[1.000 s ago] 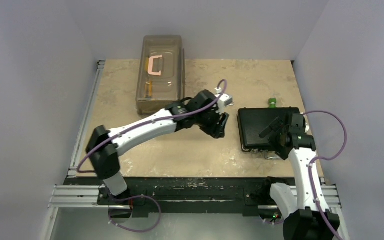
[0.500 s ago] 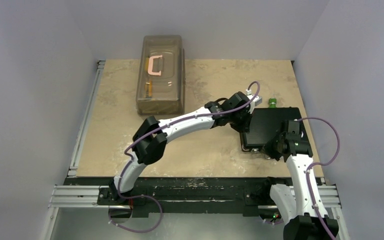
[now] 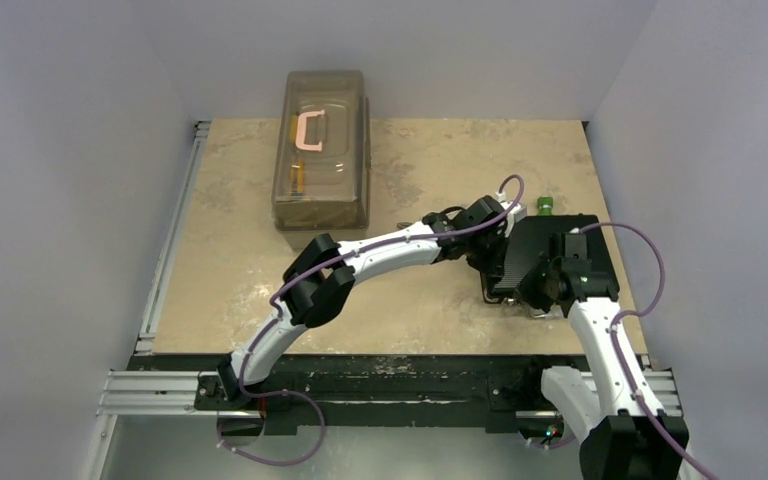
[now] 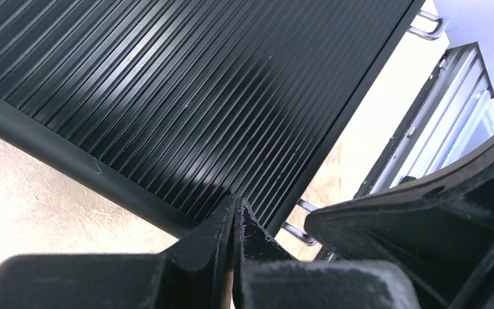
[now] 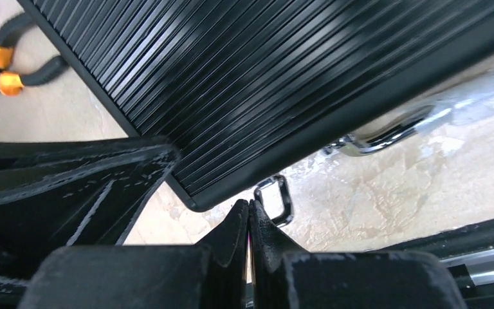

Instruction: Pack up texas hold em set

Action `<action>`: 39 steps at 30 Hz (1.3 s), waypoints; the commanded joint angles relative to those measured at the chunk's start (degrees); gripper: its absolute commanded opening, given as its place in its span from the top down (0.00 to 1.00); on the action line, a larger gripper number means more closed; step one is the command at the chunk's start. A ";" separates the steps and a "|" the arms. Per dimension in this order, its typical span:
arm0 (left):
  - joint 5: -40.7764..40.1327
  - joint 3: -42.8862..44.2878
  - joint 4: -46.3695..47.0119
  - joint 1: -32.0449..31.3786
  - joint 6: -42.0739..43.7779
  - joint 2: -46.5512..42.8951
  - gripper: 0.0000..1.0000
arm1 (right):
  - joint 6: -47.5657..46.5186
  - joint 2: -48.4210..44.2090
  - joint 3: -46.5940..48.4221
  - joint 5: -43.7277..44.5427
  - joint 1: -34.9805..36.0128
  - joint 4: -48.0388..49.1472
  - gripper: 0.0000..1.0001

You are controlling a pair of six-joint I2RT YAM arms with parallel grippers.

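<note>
The black ribbed case (image 3: 550, 232) lies closed at the right of the table. My left gripper (image 3: 493, 250) is shut and empty, its tips at the case's left edge; the left wrist view shows the tips (image 4: 234, 207) pressed together over the ribbed lid (image 4: 186, 84). My right gripper (image 3: 537, 286) is shut and empty at the case's near edge; in the right wrist view its tips (image 5: 249, 209) sit just off the lid's corner (image 5: 283, 77), beside a silver latch (image 5: 276, 196) and handle (image 5: 392, 125). Chips, card box, dice, buttons and token are out of view.
A translucent brown box (image 3: 322, 165) with a pink handle stands at the back left. A small green object (image 3: 544, 205) sits behind the case. Orange-handled pliers (image 5: 0, 64) lie beyond the case. The two grippers are close together at the case's near left corner.
My left arm has swung right from the table's middle to the case's left edge. My right gripper has shifted left along the case's near edge. The case has turned slightly.
</note>
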 commanded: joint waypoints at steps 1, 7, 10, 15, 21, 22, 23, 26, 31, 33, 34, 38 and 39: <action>0.12 -3.03 3.70 -0.09 -2.49 -1.08 1.00 | 1.82 3.31 2.49 1.89 4.62 2.17 1.00; 0.55 -7.33 5.95 -0.09 -4.78 -1.65 1.00 | 1.81 3.57 3.65 7.47 6.63 -0.90 1.00; 0.84 -8.79 6.59 -0.02 -4.85 -2.12 1.00 | 1.37 4.19 4.82 9.90 6.76 -3.29 1.00; 0.08 -10.54 7.19 0.00 -4.70 -3.05 1.00 | 1.48 6.79 5.53 10.16 7.26 -5.26 1.00; 0.07 -11.20 7.55 0.23 -4.59 -3.54 1.00 | 1.69 10.58 5.68 9.62 7.82 -6.19 1.00; 0.11 -11.38 7.65 0.29 -4.63 -3.59 1.00 | 1.90 10.86 5.49 9.43 7.99 -6.36 1.00; 0.11 -11.54 7.68 0.34 -4.56 -3.63 1.00 | 1.99 11.13 5.22 9.24 8.23 -6.47 1.00; 0.35 -11.68 7.79 0.52 -4.55 -3.52 1.00 | 3.38 12.38 4.24 9.86 8.66 -7.87 1.00; 0.57 -11.91 8.12 0.61 -4.52 -3.55 1.00 | 5.14 15.86 2.20 12.23 8.76 -7.80 1.00; 0.74 -12.03 8.07 0.64 -4.51 -3.54 1.00 | 6.39 16.36 1.24 12.44 8.76 -6.63 1.00; 0.81 -12.08 8.05 0.67 -4.55 -3.55 1.00 | 7.38 16.39 0.77 12.60 8.79 -6.53 1.00; 0.99 -12.38 8.00 0.77 -4.53 -3.50 1.00 | 11.50 15.11 -2.83 14.74 8.76 -4.17 1.00; 1.07 -12.39 7.97 0.79 -4.48 -3.46 1.00 | 12.39 14.77 -3.93 15.46 8.80 -3.11 1.00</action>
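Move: The open latch near the left end of the case's front edge sticks out about 3 cm below the right hand and 2 cm to its left, level with it in reach. From that hand the carry handle's middle is roughly 7 cm right, 2 cm back and 6 cm down. The lid's front-left corner lies about 3 cm back from the left hand, 1 cm to its left and 1 cm below; the latch is about 5 cm back from that hand, 5 cm right and 3 cm below. The latch is worked from above by the right hand's shut fingers: they dab about 1.5 cm left and down, return right and rise slightly, then go down past the lid's front edge and back towards the base, ending some 5 cm lower and 3 cm nearer, tipped about 20 degrees steeper. The left hand's shut fingertips sink a further 1 cm onto the lid near its front-left corner and stay there, bearing down. ##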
